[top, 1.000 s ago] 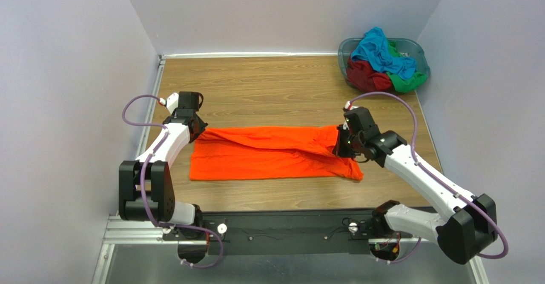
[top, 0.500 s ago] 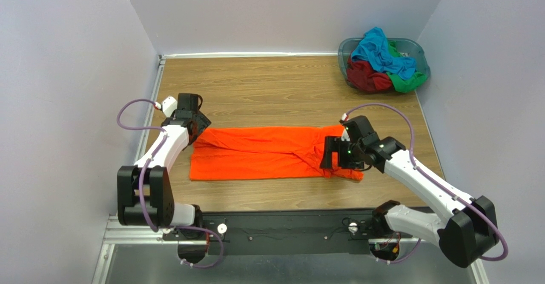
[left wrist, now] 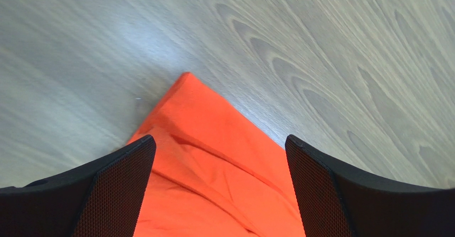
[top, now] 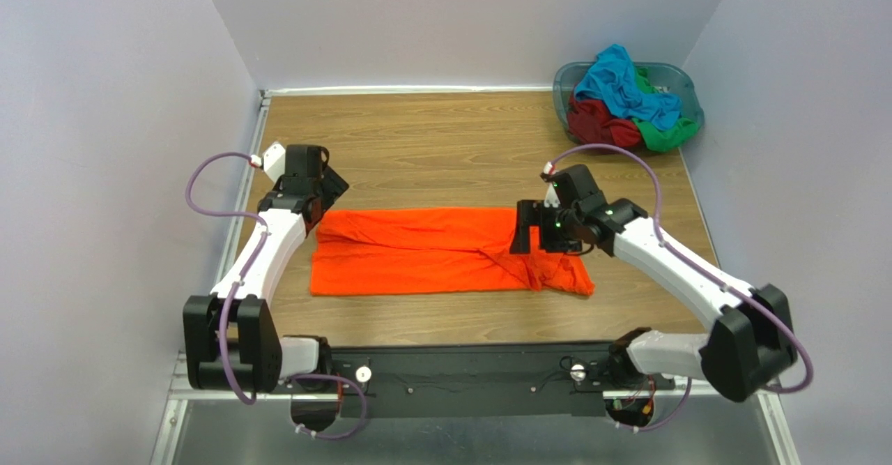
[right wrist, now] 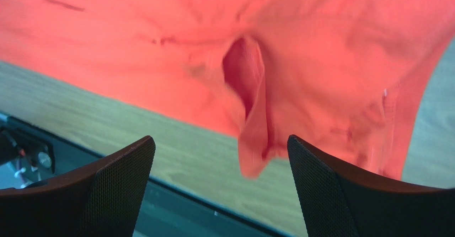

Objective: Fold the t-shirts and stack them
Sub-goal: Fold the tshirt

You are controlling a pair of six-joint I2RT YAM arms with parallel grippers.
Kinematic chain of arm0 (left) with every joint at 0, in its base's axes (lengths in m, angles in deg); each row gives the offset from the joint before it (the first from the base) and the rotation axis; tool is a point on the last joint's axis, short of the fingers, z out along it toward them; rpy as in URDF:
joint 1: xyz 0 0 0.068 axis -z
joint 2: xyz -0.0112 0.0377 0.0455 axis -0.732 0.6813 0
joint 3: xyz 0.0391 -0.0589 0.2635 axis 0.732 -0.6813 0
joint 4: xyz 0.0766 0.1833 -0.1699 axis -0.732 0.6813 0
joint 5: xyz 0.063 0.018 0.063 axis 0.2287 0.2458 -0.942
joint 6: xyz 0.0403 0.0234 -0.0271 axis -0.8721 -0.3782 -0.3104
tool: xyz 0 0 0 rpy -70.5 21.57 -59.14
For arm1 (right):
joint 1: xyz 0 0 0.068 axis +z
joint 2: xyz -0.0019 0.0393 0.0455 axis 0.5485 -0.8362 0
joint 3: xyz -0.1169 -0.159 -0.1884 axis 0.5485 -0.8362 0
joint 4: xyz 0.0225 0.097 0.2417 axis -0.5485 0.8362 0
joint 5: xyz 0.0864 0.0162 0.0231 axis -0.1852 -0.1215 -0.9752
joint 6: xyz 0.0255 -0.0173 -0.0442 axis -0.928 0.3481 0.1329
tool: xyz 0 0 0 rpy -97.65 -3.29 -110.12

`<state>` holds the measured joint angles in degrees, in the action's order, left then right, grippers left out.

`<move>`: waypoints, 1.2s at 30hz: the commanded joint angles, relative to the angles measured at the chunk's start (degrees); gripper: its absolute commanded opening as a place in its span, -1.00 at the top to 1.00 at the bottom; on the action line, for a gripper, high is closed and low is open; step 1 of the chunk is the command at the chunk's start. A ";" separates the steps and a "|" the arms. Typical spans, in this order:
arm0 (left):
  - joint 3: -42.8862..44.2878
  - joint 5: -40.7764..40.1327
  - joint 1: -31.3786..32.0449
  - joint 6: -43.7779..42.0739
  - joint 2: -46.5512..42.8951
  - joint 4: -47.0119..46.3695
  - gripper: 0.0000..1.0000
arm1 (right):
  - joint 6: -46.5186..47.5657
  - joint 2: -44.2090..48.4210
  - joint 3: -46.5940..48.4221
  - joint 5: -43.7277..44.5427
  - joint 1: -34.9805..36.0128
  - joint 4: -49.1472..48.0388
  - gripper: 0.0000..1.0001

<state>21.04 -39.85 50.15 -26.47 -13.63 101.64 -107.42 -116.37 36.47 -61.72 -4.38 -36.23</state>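
Note:
The orange t-shirt lies folded into a long band across the middle of the table, with its right end bunched. My left gripper hangs open just above the shirt's far left corner and holds nothing. My right gripper hovers open over the rumpled right end, where a loose fold of cloth droops between its fingers without touching them. The turquoise t-shirt, dark red t-shirt and green t-shirt are piled in the basket.
The grey-blue plastic basket stands in the far right corner by the wall. Pale walls close the table on the left, back and right. A black rail with the arm bases runs along the near edge.
Both grippers were shut on the orange t-shirt's ends and have opened and let go. The left one drew back toward the far left. The right one rose and shifted left.

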 commanded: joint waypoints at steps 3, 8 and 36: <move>-0.90 5.95 3.85 -2.10 6.56 -6.66 -0.97 | 4.89 -8.07 3.62 3.83 0.38 -6.34 -1.00; -2.92 8.95 3.94 -3.33 11.05 -10.53 -0.97 | 7.70 -14.05 4.41 0.50 0.30 -8.01 -1.00; -5.91 -0.02 0.77 -4.04 12.37 -7.37 -0.97 | 10.69 -12.91 -1.30 -13.13 6.35 -13.11 -1.00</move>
<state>15.53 -37.14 51.31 -30.16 -1.00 93.23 -96.90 -131.69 35.77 -72.51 0.25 -48.01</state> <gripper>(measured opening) 0.983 0.997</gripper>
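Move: The t-shirt's far left corner lies some 4 cm ahead of the left hand, 3 cm to its left and about 10 cm below; the shirt's near left corner is some 15 cm back and 2 cm left of that hand. From the right hand, the rumpled fold is roughly 4 cm back, 3 cm left and 8 cm down. The loose flap's tip lies 10 cm back and 1 cm right, the shirt's near right corner 11 cm back and 12 cm right. Drop the open left gripper about 9 cm to the shirt's far left corner, swinging right on the way down, then easing back left and tipping it some 10 degrees steeper. Lower the open right gripper about 6 cm, first forward, then draw it back over the rumpled fold and to the left, turning some 20 degrees counter-clockwise, with its forward finger coming against the loose cloth. ##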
